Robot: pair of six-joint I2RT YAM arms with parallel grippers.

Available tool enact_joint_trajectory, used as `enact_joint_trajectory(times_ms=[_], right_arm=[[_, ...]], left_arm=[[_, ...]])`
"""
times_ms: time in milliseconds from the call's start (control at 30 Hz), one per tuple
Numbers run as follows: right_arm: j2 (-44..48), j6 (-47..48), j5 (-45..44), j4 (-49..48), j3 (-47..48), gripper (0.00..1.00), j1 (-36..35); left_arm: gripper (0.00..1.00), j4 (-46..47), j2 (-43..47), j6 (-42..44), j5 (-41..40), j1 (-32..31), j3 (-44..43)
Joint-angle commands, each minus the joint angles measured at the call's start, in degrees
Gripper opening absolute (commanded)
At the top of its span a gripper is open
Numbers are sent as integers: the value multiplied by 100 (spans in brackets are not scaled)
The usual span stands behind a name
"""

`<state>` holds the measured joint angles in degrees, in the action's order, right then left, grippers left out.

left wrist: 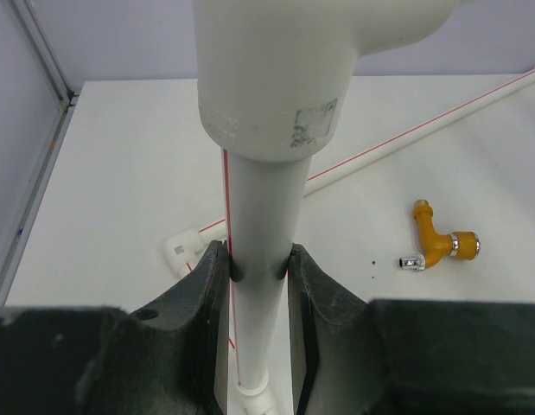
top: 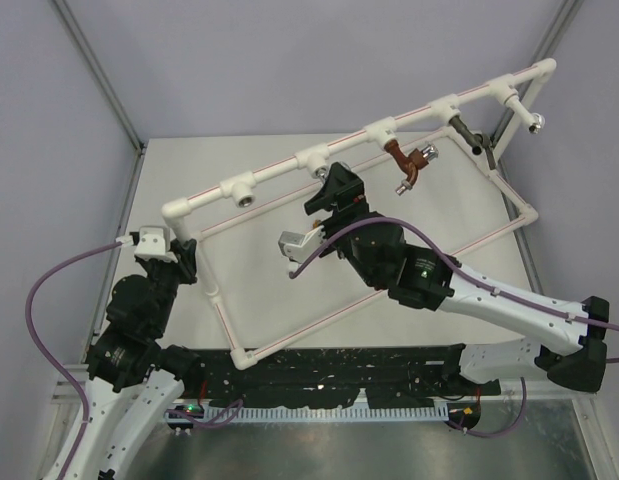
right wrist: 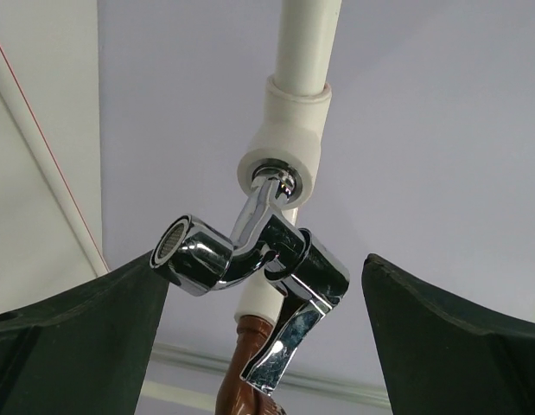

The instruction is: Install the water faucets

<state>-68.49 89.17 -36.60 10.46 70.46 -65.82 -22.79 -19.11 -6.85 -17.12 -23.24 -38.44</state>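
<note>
A chrome silver water faucet point(right wrist: 250, 259) hangs with its inlet in a white tee socket point(right wrist: 280, 169) of the pipe frame point(top: 289, 172). My right gripper point(right wrist: 260, 259) is open around it; the left finger is at the spout, the right finger stands clear of the handle. In the top view that gripper point(top: 336, 185) hides the faucet. A red-brown faucet point(top: 404, 160) and a dark grey one point(top: 469, 130) sit in sockets further right. An orange-yellow faucet point(left wrist: 440, 245) lies loose on the table. My left gripper point(left wrist: 258, 259) is shut on the frame's upright pipe point(left wrist: 258, 199).
The frame stands tilted up from the table point(top: 189, 160), its lower bar point(top: 319, 315) near the arm bases. An empty tee socket point(top: 244, 190) is left of the chrome faucet; a white faucet sits in the one at the far right end. A white elbow point(left wrist: 182, 251) rests on the table.
</note>
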Motion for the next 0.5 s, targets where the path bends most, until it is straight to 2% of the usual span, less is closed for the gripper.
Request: enact_joint_trajectory(times_ms=[0,200,267,367,467], right_arm=[[-121,760,-216,-685,12,96,-1],[-296,673,-155,-791,3,100,148],[-340,629,-154,-835,-23,91,175],[-402,532,-137,-896,-49,72,245],[-455,365,-120,-923,-58,59,263]], left_arm=[[0,-446,-57,-44,262,-40,38],[0,-437,-22,-44,254,-40,38],[0,-437,-22,-44,254,-40,38],[0,-437,-13,-44,262,-40,38],[0,-446,-5,-44,245,-40,38]])
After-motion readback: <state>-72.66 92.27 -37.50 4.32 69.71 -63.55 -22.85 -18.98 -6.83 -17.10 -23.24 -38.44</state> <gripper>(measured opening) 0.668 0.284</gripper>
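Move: Just ahead of the right hand's wide-open fingers is the chrome faucet, about 4 cm forward, 2 cm left and roughly level. The white tee that it is fitted in is about 7 cm ahead, 4 cm left and slightly higher. The brown faucet is some 13 cm to the right and 5 cm ahead, at about hand height. From the left hand, the chrome faucet is about 22 cm right, 6 cm ahead and some 9 cm higher. Easing forward about 2 cm, with slight leftward and downward drift, the right hand brings its fingers over the chrome faucet's body, one below and one above, its attitude hardly changing. The fingers stay wide for most of the way, then close by roughly a third around the faucet without yet clamping it. The left hand keeps its still grip on the frame's upright pipe. ##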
